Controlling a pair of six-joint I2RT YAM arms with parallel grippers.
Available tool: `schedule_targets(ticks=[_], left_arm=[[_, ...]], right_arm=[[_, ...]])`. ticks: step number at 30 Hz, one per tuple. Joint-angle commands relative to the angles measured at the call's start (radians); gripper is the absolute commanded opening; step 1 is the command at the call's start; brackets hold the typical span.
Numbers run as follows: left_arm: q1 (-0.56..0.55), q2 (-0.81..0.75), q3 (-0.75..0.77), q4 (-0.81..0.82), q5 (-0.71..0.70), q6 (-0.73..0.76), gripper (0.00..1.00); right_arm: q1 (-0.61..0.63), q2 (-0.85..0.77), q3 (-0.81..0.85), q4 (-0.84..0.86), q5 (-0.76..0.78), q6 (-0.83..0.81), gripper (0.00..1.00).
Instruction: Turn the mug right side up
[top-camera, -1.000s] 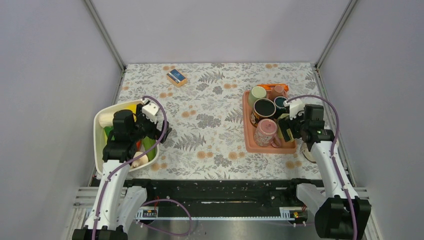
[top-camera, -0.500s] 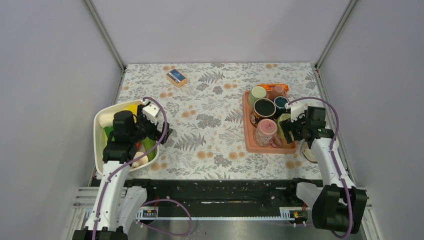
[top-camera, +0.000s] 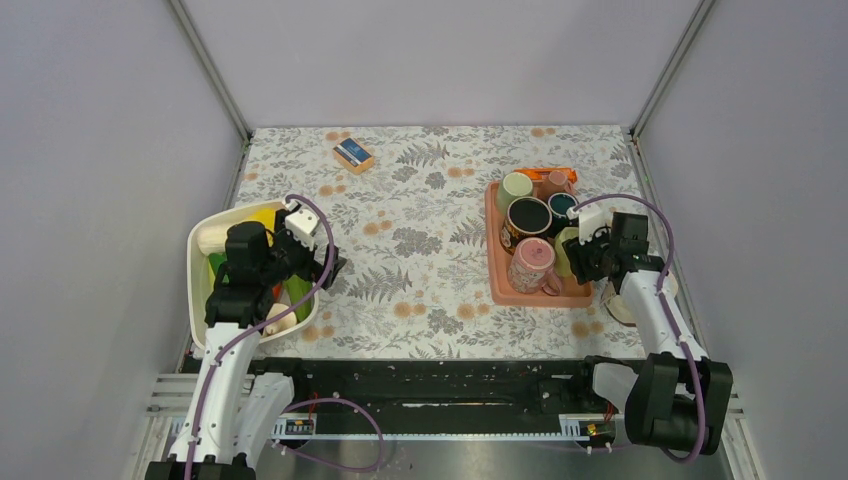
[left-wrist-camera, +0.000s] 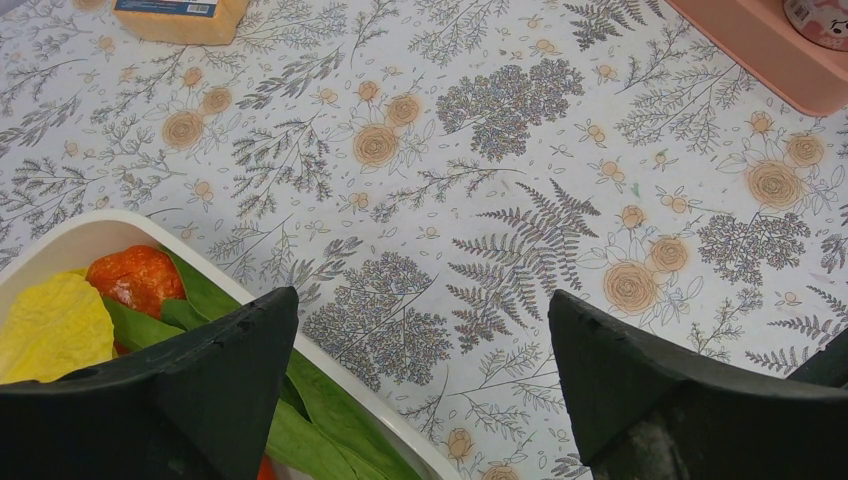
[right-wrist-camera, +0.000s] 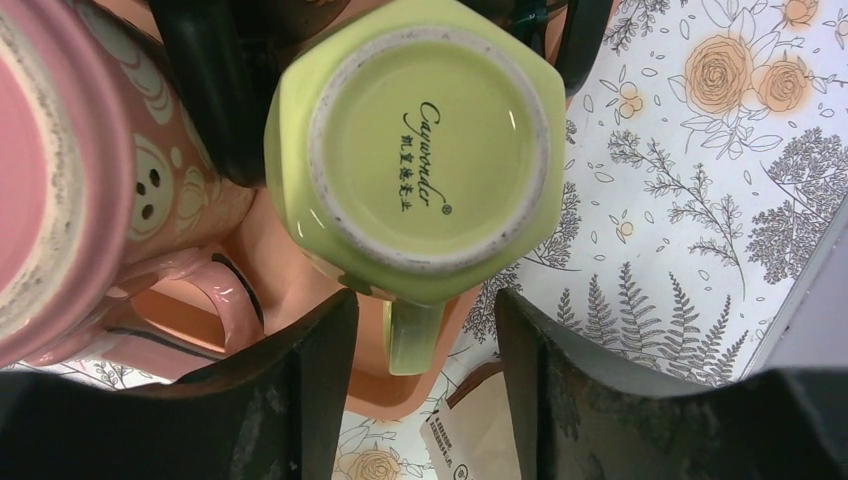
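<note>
The mug (right-wrist-camera: 425, 150) is light green and stands upside down at the near right corner of the orange tray (right-wrist-camera: 400, 385), base up toward the right wrist camera. Its handle (right-wrist-camera: 410, 335) points out over the tray's rim. My right gripper (right-wrist-camera: 425, 320) straddles that handle, with a gap showing between the handle and each finger. From above, the mug (top-camera: 566, 250) is mostly covered by the right gripper (top-camera: 585, 258). My left gripper (left-wrist-camera: 420, 340) hangs wide open over the tablecloth beside the white bowl (left-wrist-camera: 60, 235), holding nothing.
A pink mug (top-camera: 530, 262) stands on the tray (top-camera: 495, 270) next to the green one. A dark mug (top-camera: 528, 215) and smaller cups (top-camera: 516, 186) stand behind. A paper packet (right-wrist-camera: 480, 430) lies right of the tray. A small box (top-camera: 352, 154) sits far back.
The right jaws have narrowed from wide open to a closer stance either side of the mug's handle, and the right wrist has shifted slightly. The left arm has not moved.
</note>
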Motion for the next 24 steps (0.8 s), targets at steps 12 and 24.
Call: schedule_targets(ticks=[12, 24], left_arm=[[0.003, -0.012, 0.000, 0.031, 0.037, 0.015, 0.99], [0.003, -0.014, 0.001, 0.030, 0.049, 0.015, 0.99]], right_arm=[[-0.005, 0.035, 0.017, 0.040, -0.059, -0.002, 0.21], [-0.005, -0.093, 0.021, -0.005, -0.028, 0.020, 0.00]])
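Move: The green mug's handle is already between the right hand's open fingers, roughly 1 cm ahead and 1 cm below. The upside-down body lies about 5 cm ahead, 3 cm left and 1 cm below. From the hand, the pink mug is some 11 cm left and 1 cm ahead; the teal-rimmed mug is about 12 cm ahead and 5 cm left. From the left hand, the green mug lies roughly 51 cm right, 7 cm ahead and 12 cm down. The green mug's handle gets pinched: the right hand eases down and slightly forward by well under 1 cm, its part-open fingers closing from both sides until they stop on the handle. Keeping that grip, it then draws back a bit under 1 cm and starts to rise about half a centimetre, with the wrist almost unturned. ##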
